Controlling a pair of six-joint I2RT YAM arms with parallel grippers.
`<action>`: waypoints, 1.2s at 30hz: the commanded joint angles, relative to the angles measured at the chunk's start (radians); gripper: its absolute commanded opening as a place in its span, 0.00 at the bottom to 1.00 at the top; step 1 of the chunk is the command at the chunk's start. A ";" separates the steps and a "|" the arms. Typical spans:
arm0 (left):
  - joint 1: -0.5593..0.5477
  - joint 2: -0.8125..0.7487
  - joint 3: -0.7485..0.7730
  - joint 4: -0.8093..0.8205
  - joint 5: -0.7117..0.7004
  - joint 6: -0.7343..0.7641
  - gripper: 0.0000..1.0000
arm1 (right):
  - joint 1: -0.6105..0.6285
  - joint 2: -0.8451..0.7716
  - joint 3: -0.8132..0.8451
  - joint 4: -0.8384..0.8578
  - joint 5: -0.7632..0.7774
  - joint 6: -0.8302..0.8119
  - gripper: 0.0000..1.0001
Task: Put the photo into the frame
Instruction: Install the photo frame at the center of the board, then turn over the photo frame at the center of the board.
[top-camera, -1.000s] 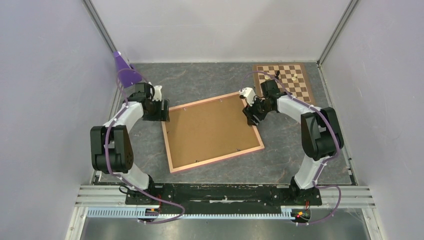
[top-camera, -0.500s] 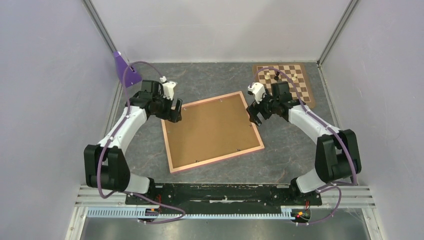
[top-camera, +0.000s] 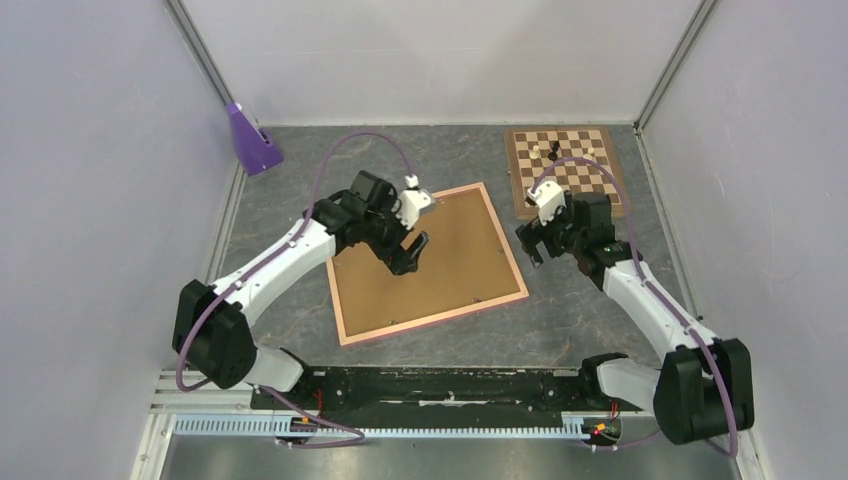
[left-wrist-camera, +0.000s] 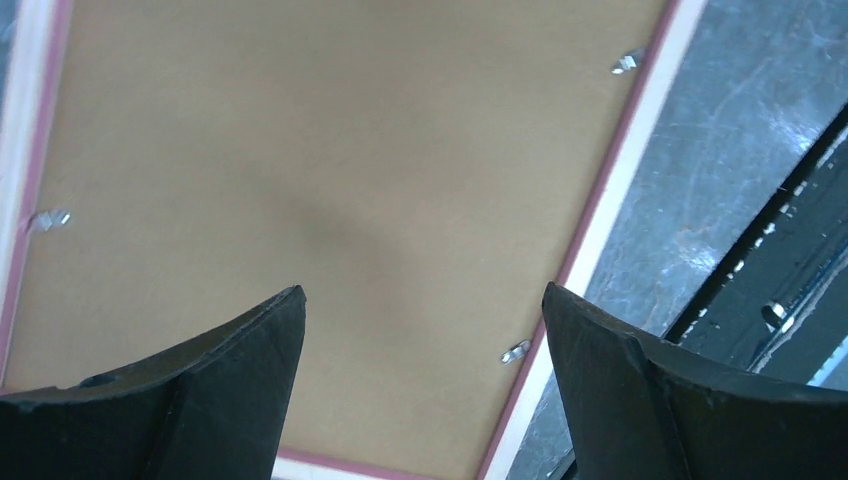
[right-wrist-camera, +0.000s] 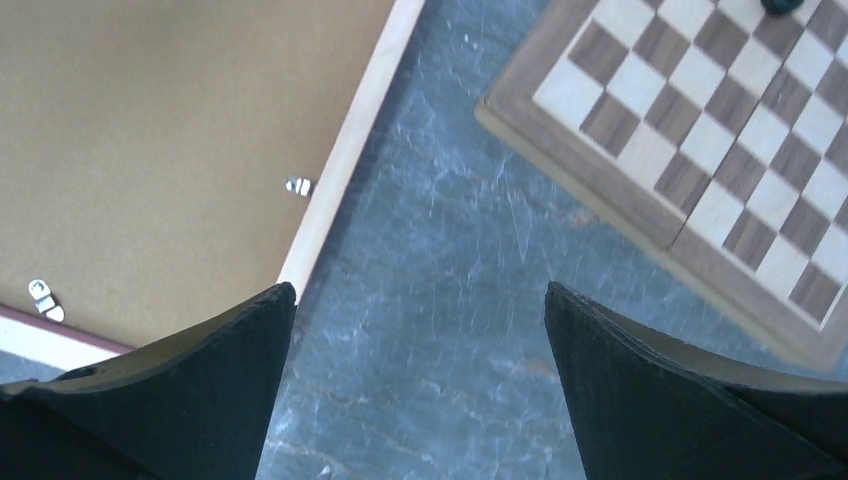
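Note:
The frame (top-camera: 436, 318) lies back side up in the middle of the table, its pale edge (left-wrist-camera: 612, 195) around a plain brown backing board (top-camera: 455, 260). Small metal clips (left-wrist-camera: 625, 63) sit along its inner edge. The photo is hidden. My left gripper (top-camera: 408, 252) hovers over the upper left part of the backing board (left-wrist-camera: 330, 150), open (left-wrist-camera: 421, 290), with nothing between its fingers. My right gripper (top-camera: 533, 247) is open (right-wrist-camera: 420, 287) above the bare table just right of the frame's right edge (right-wrist-camera: 350, 150), holding nothing.
A brown-and-cream chessboard (top-camera: 590, 150) with a few pieces (top-camera: 552, 150) lies at the back right, close to my right gripper (right-wrist-camera: 700, 160). A purple cone-shaped object (top-camera: 250, 140) stands in the back left corner. Grey walls enclose the table on three sides.
My left gripper swung from the frame's upper left corner to above the backing board. The right gripper drew back right off the frame's upper right edge. The frame stayed put.

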 joint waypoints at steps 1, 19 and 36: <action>-0.122 0.046 0.064 0.003 -0.027 0.060 0.94 | -0.029 -0.107 -0.092 0.075 0.008 0.037 0.98; -0.351 0.172 0.077 0.029 -0.147 0.085 0.85 | -0.055 -0.089 -0.165 0.089 -0.124 -0.007 0.96; -0.521 0.216 -0.055 0.088 -0.307 0.065 0.66 | -0.065 -0.086 -0.175 0.126 -0.011 0.043 0.93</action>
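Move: The frame's near rail has its middle about 10 cm back, 5 cm right and 12 cm below the left hand. On that rail, the left near clip sits some 10 cm back and 5 cm left of the hand, the right near clip 5 cm back and 14 cm right. From the right hand, the frame's right rail centres roughly 6 cm ahead, 4 cm left and 10 cm down, the chessboard 21 cm ahead, 10 cm right and 10 cm down. Bring the left gripper back and right towards the frame's near rail, then sink it with a further draw back, about 9 cm back and 8 cm down in all, to hover over the rail between its two clips. Turn it some 20 degrees clockwise, point it more steeply down and partly close the fingers. Meanwhile ease the open right gripper back a little and lower it about 5 cm beside the right rail. ##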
